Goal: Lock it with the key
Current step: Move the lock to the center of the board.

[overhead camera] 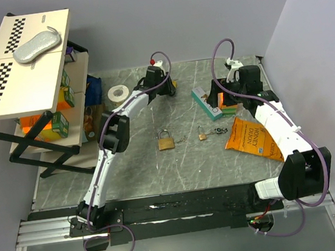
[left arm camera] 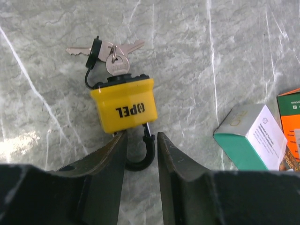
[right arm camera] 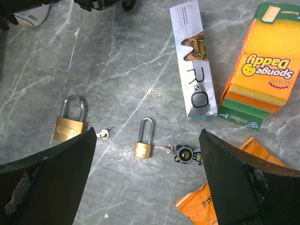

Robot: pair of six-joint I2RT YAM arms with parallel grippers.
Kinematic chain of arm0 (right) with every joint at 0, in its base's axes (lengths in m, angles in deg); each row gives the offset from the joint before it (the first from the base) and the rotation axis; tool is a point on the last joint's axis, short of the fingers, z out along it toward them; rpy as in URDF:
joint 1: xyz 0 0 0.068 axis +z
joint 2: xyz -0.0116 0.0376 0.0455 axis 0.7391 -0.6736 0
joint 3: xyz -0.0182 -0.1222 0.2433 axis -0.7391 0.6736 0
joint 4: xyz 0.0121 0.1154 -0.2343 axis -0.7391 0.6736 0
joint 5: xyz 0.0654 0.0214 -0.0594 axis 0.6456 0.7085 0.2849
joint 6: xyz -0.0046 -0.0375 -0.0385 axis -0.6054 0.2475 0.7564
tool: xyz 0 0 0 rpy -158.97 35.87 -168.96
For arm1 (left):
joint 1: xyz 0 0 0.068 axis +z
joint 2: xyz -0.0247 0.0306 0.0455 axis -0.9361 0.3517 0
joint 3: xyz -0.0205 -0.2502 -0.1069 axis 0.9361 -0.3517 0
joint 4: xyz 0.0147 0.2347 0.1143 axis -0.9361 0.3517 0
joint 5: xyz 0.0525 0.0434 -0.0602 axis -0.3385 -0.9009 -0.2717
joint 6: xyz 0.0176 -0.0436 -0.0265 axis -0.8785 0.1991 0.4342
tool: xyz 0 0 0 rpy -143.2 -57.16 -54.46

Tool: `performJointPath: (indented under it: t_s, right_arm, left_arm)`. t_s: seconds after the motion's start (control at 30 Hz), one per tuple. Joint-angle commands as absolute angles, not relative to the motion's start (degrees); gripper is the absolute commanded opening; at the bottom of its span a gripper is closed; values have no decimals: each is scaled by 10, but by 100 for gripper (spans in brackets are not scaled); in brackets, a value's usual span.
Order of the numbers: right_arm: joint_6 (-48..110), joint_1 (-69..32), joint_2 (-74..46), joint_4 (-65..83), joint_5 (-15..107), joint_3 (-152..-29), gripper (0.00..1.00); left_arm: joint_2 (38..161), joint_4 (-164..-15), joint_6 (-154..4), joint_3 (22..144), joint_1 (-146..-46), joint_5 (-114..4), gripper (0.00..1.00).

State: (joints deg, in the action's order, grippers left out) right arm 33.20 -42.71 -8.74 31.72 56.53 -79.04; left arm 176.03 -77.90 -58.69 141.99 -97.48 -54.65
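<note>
A yellow padlock lies on the grey marble table with a key in its base and two more keys on the same ring. My left gripper is part open around its black shackle, which is in the narrow gap between the fingers. From above, the left gripper is at the far middle of the table. My right gripper hangs wide open above a small brass padlock with a keyed charm beside it. A larger brass padlock lies to its left.
A teal and silver box and a sponge pack lie near the right gripper. An orange bag lies at the right, a tape roll at the back left. A loaded shelf rack borders the left edge.
</note>
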Motion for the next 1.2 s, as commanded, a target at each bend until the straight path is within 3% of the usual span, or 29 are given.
performJointPath:
  t_s: [0.0,0.13,0.37,0.53,0.67,0.87,1.07,1.17]
  right_arm:
    - [336,-438,-84,322,561,-804,99]
    - [336,-443,-87,326,557,-808,99]
    - [329,-453,-92,319,570,-809,99]
    - [326,-455,-97,320,581,-813,99]
    - [329,-454,-99,321,582,-819,99]
    - [322,-455,-99,314,602,-814,99]
    - [319,-454,-101,307,626,-819,99]
    - [319,-455,-103,304,643,-819,99]
  left_arm:
    - [1780,-762,-588,1457,-979,-555,38]
    - [1774,-702,-586,1453,-979,-545,38]
    - [1665,-639,-620,1282,-982,-561,43]
    - [1646,-544,-662,1282,-980,-590,43]
    - [1606,-512,-700,1216,-974,-590,44]
    - [1548,-510,-763,1210,-973,-566,61]
    - [1496,-542,-842,1226,-967,-535,92]
    - [1489,-543,-890,1240,-949,-502,95]
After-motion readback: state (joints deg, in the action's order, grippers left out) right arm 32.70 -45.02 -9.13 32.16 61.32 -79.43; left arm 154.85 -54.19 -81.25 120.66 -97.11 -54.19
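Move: The yellow lock's shackle already sits at the part-open left fingers, its body about 3 cm ahead and 2 cm below. The board's centre is some 12 cm back and 5 cm left. The large brass padlock lies about 21 cm back and 5 cm left, the R&O box 7 cm back and 14 cm right. From the right hand, the yellow lock is about 22 cm ahead, 18 cm left and 17 cm below. Keep the left fingers at the yellow lock's shackle and, staying low, drag the lock back about 12 cm and left some 8 cm, towards the board's centre, rolling the wrist so its left side rises some 25 degrees. Then spread the fingers from part-open to nearly full, let go and lift slightly. ##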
